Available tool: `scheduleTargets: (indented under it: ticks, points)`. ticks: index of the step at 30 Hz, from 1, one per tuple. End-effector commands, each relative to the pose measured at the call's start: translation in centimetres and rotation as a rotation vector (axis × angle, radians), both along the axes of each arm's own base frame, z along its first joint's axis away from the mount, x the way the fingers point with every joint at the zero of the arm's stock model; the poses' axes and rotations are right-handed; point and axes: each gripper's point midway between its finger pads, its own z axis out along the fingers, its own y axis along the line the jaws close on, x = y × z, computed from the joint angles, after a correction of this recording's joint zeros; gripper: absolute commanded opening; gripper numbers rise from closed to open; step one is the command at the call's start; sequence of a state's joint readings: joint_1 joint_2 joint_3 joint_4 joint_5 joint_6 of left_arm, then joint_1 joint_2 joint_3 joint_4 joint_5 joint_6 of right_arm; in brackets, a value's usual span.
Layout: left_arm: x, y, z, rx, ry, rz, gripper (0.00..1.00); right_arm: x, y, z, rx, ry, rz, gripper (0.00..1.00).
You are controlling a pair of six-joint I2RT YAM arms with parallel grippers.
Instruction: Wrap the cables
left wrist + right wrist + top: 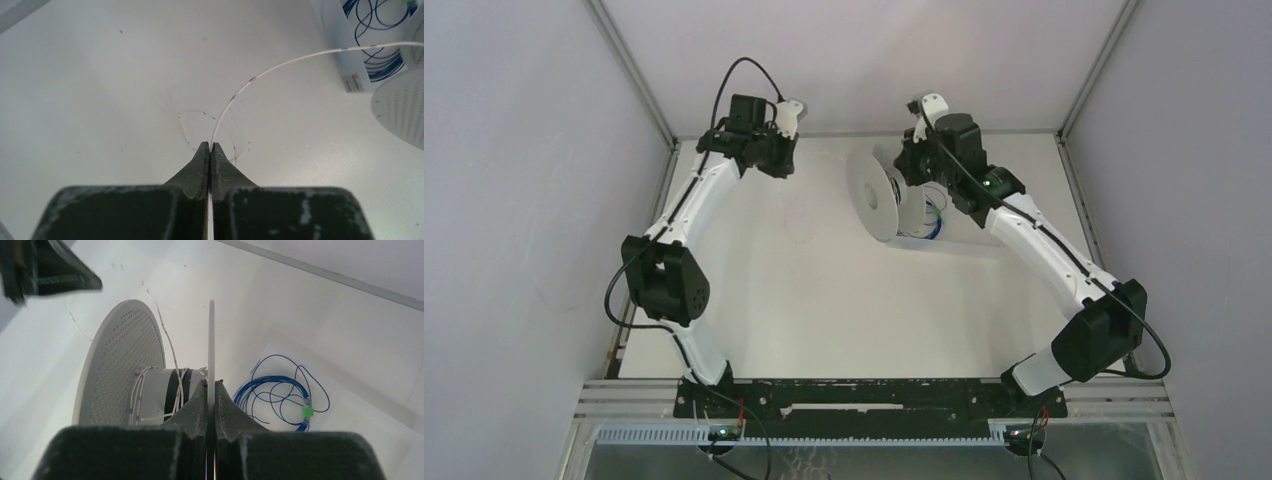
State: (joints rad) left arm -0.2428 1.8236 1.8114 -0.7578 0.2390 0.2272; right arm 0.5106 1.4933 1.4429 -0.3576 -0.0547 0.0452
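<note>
The cables show as one thin pale strand [280,65] with dark marks. It runs from my left gripper [210,145], which is shut on it well above the table, across to the white spool [871,193]. Faint loose loops [192,112] of it lie on the table below the fingertips. Several turns are wound on the spool's hub [160,390], and the strand [165,335] rises from there beside the perforated flange [122,355]. My right gripper [211,384] is shut on the edge of the spool's other thin flange [211,340], holding the spool on its side.
A coil of blue wire [280,395] with a green tag lies in a pale box right of the spool, also seen as blue wire [375,30] in the left wrist view. The enclosure's back wall and metal frame [1064,130] stand close behind both grippers.
</note>
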Motion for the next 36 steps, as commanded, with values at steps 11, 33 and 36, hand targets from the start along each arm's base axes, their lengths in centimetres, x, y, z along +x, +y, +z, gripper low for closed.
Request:
scheduleTargets:
  ticks: [11, 33, 36]
  points:
    - [-2.9, -5.7, -2.6, -0.108, -0.021, -0.155, 0.0, 1.0, -2.5, 10.6, 0.312, -0.079, -0.082, 0.0]
    - [-12.4, -17.1, -3.1, -0.25, 0.012, -0.523, 0.0, 6.0, -7.8, 7.0, 0.455, 0.106, -0.396, 0.0]
    - [-13.2, -18.6, -2.3, -0.268, 0.016, -0.56, 0.01, 6.4, -8.1, 6.4, 0.438, 0.108, -0.427, 0.0]
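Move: The spool, held by its right flange in the right fingers, has its middle about 22 cm to the right of the left gripper and 4 cm back, roughly level with it; the left fingers already pinch the thin white cable leading to it. From the right gripper that middle is about 4 cm left, 3 cm back and 7 cm below. The blue cable coil lies on the table some 6 cm right of the right gripper, 6 cm back and 27 cm down. Sweep the left gripper down first, then right and back, about 20 cm across to the near side of the spool and below it, turning it some 30 degrees clockwise with the fingers kept shut on the white cable. Meanwhile carry the spool away rightward and forward with the right gripper, about 9 cm, lifting then sinking, yawing clockwise and keeping the flange pinched. ##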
